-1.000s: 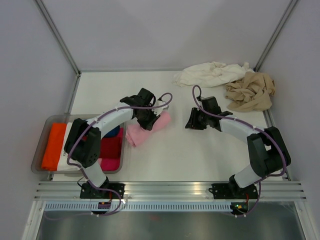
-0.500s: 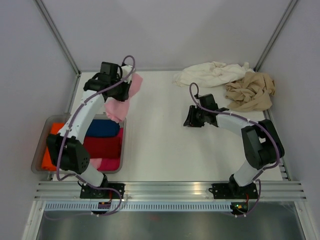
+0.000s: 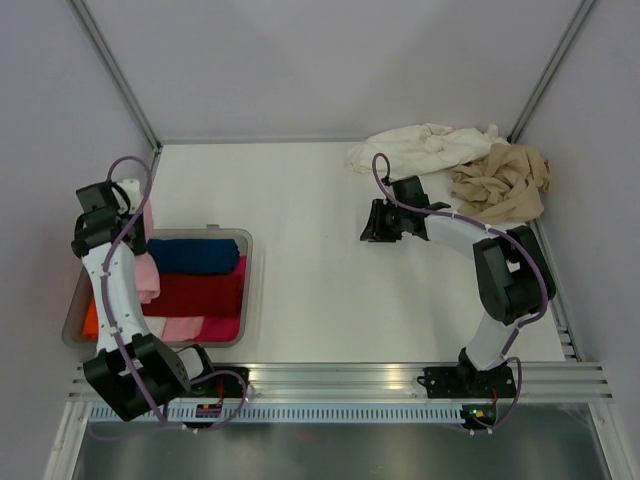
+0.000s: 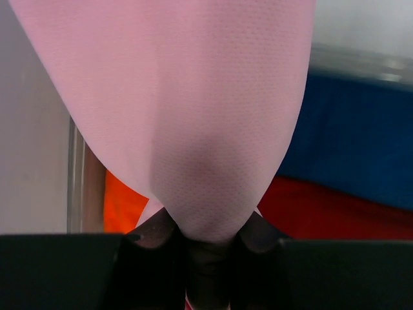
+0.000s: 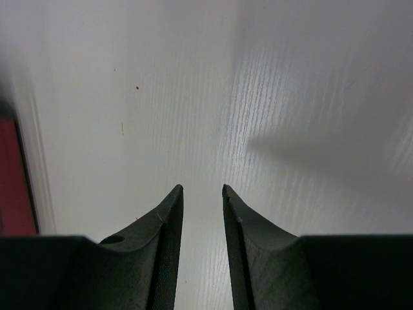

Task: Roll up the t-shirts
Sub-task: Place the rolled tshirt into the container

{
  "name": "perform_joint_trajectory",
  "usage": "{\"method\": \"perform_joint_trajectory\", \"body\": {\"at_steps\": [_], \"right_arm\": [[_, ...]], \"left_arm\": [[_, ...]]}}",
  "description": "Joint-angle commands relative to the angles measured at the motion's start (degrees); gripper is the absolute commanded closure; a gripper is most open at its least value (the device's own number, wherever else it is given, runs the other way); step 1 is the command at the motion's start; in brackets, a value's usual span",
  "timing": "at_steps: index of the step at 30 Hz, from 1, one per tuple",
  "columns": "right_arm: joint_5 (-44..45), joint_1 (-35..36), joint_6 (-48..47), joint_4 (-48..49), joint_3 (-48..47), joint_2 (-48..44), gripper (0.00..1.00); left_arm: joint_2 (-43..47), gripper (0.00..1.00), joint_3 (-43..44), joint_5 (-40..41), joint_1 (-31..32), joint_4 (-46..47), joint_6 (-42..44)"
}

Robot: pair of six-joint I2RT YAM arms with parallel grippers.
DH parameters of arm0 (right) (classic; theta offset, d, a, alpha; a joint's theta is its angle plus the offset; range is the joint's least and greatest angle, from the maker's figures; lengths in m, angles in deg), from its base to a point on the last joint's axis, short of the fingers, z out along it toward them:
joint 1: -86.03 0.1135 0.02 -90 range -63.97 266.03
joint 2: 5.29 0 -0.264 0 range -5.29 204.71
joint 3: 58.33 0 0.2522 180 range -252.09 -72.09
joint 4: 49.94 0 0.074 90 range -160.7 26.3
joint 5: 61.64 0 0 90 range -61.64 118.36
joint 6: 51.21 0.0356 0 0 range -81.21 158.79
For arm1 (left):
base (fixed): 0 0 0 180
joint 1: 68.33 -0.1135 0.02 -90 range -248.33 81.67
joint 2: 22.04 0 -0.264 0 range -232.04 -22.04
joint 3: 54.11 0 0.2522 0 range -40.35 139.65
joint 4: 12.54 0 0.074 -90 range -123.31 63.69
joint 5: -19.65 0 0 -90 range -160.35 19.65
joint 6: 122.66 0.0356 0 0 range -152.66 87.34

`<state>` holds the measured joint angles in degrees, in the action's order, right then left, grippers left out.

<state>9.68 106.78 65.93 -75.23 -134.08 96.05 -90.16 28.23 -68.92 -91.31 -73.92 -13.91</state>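
The rolled light pink t-shirt [image 4: 187,110] hangs from my left gripper [image 4: 206,236], which is shut on its upper end. From above, the pink t-shirt [image 3: 148,272] dangles over the left part of the grey tray [image 3: 247,272], with my left gripper [image 3: 138,222] at the tray's far left corner. The cream-white t-shirt [image 3: 425,147] and the tan-beige t-shirt [image 3: 500,183] lie crumpled at the back right. My right gripper [image 3: 375,222] hovers low over bare table, just left of those two; in the right wrist view the right gripper [image 5: 202,188] is open a little, with nothing between its fingers.
The tray holds a blue roll [image 3: 195,256], a red roll [image 3: 200,295], an orange piece [image 3: 90,320] and a pink piece [image 3: 185,327]. The left wall stands close beside my left arm. Metal rails run along the table's near edge.
My left arm has swung the pink t-shirt from the table's middle round the back to the tray's left side. The right gripper has edged slightly back and left.
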Motion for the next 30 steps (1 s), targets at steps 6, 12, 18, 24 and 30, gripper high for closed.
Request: {"method": "perform_joint_trajectory", "body": {"at_steps": [6, 12, 18, 24, 30], "right_arm": [[-0.5, -0.3, -1.6, -2.9, -3.0, 0.4, 0.63], [-0.2, -0.2, -1.8, -3.8, -2.9, -0.3, 0.63], [0.3, -0.2, -1.9, -3.9, -1.8, -1.2, 0.62], [0.6, 0.0, -1.6, -4.0, -1.1, -2.1, 0.62], [0.7, 0.1, -2.1, -4.0, -0.6, -2.7, 0.61]], "left_arm": [[1.3, 0.98, -13.4, 1.6, -11.4, 8.8, 12.4], [-0.7, 0.98, -15.5, 3.1, -13.7, 12.4, 15.6], [-1.3, 0.98, -16.9, 0.5, -14.7, 14.4, 22.0], [-5.0, 0.91, -19.0, -4.4, -15.2, 11.8, 21.8], [-5.5, 0.32, -19.3, -1.8, -17.6, 9.3, 18.7]]}}
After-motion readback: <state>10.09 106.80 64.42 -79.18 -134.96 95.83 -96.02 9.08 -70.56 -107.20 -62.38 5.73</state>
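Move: The pink roll is already pinched in the left gripper. Its place is above the white roll near the container's left end, about 6 cm back, 6 cm left and 16 cm below that hand. The orange roll lies 5 cm farther left of this spot; the dark red roll lies some 18 cm to the spot's right and level with it, and the blue one 16 cm right of it and 10 cm farther out. From the right hand the spot is roughly 62 cm left, 14 cm back and slightly lower. Swing the left gripper swiftly down and back, still pinching the pink roll, to carry it into the container; ease left at nearly level height, then lower it further between the orange and dark red rolls, about 12 cm down in all. Tip the fingers some 15 degrees nearer to straight down, and at the very end open them well to release the roll. ##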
